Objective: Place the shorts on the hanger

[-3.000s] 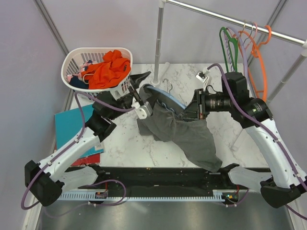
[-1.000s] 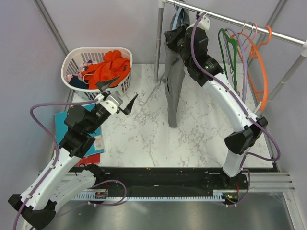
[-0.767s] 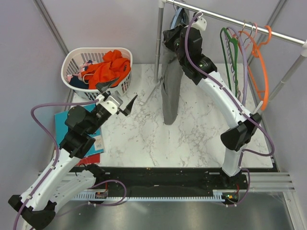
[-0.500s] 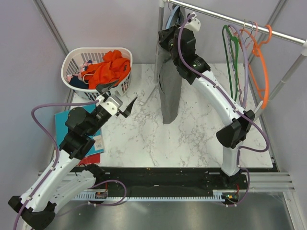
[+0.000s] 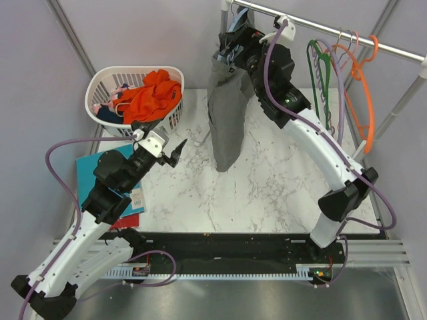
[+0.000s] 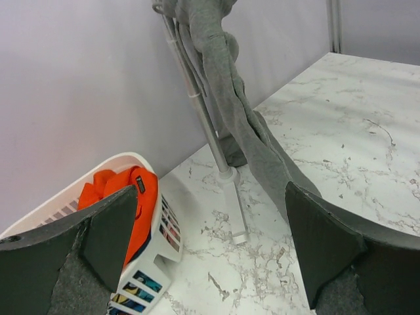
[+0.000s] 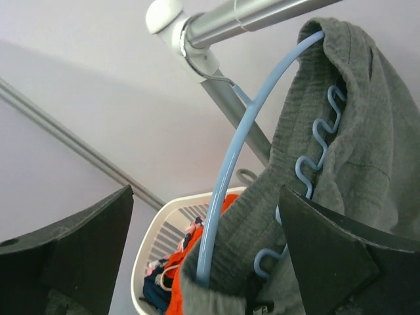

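The dark grey shorts (image 5: 225, 113) are draped over the light-blue hanger (image 5: 234, 22), whose metal hook sits on the steel rail (image 5: 333, 30) near its left end. In the right wrist view the hanger (image 7: 239, 151) runs through the shorts (image 7: 367, 144), and its wavy bar shows against the fabric. My right gripper (image 5: 241, 45) stands open just beside the hanger, its fingers on either side and touching nothing (image 7: 203, 256). My left gripper (image 5: 163, 133) is open over the table near the basket, holding nothing (image 6: 210, 256). The shorts (image 6: 223, 85) hang ahead of it.
A white basket (image 5: 133, 70) with an orange garment (image 5: 150, 93) stands at the back left. The rack's upright pole (image 5: 220, 60) rises beside the shorts. Green (image 5: 320, 73), lavender (image 5: 338, 80) and orange (image 5: 363, 87) hangers hang further right. A blue folder (image 5: 93, 173) lies at the left edge.
My right gripper has opened and let go of the hanger, which now hangs from the rail by itself. The shorts have swung a little to the left. The left arm moved sideways.
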### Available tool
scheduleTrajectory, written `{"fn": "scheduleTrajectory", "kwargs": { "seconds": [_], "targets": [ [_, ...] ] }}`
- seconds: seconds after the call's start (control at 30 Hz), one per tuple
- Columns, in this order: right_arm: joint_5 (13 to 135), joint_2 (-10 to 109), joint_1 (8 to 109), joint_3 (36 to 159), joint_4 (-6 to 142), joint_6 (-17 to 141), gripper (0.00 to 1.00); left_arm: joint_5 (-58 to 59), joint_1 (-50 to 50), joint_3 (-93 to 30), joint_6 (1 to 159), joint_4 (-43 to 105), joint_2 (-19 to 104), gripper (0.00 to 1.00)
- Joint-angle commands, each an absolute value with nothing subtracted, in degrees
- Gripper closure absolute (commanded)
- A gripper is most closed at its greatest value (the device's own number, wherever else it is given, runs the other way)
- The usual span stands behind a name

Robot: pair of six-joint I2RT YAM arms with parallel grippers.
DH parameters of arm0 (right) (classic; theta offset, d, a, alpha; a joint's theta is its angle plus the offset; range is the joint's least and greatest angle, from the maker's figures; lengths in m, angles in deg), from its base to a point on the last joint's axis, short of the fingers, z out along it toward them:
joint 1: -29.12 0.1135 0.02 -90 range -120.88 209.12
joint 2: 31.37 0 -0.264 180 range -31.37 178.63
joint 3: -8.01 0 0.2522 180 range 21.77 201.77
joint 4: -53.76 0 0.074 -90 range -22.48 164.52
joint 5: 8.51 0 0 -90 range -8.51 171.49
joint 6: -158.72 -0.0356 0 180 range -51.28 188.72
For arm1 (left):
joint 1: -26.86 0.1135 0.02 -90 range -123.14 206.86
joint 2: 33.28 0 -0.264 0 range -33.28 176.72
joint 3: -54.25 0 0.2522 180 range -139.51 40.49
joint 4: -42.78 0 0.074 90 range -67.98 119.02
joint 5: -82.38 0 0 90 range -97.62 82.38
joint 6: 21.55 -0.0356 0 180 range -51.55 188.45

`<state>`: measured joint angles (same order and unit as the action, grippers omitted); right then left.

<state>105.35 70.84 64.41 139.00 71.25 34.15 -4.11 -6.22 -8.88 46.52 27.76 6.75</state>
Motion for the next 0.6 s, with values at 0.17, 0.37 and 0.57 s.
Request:
{"fn": "scheduleTrajectory", "kwargs": {
  "seconds": [0.17, 0.37, 0.57],
  "targets": [
    [94.9, 51.5, 64.6, 123.8, 70.7, 44.1, 0.02, -8.4, -0.5, -16.0, 58.2, 12.8, 8.3, 0.01],
    [89.4, 37.0, 64.7, 106.3, 74.0, 51.7, 0.02, 0.1, 6.8, -20.5, 57.6, -3.3, 8.9, 0.01],
    [81.6, 26.0, 64.6, 93.9, 83.2, 59.5, 0.02, -0.1, 11.0, -21.1, 52.5, -16.6, 10.2, 0.01]
  ]
}}
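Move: Straddling it with already open fingers, the right hand has the light-blue hanger's near arm just ahead; the hanger's middle is about 9 cm ahead, level sideways and 6 cm up. The shorts' middle hangs 8 cm ahead, some 15 cm below; the rack bar is about 10 cm ahead, 2 cm right, 13 cm up. From the left hand, the hanger's middle is roughly 31 cm ahead, 21 cm right, 18 cm higher. Backing away from the hung shorts, the open right hand pulls some 16 cm towards its base and 6 cm right, first rising slightly and then sinking to end about 5 cm lower, its left side rolling down some 20 degrees as it swings counter-clockwise. The left hand, empty and open, goes about 7 cm left and 6 cm down, away from the hanger, tipping its fingers down. ##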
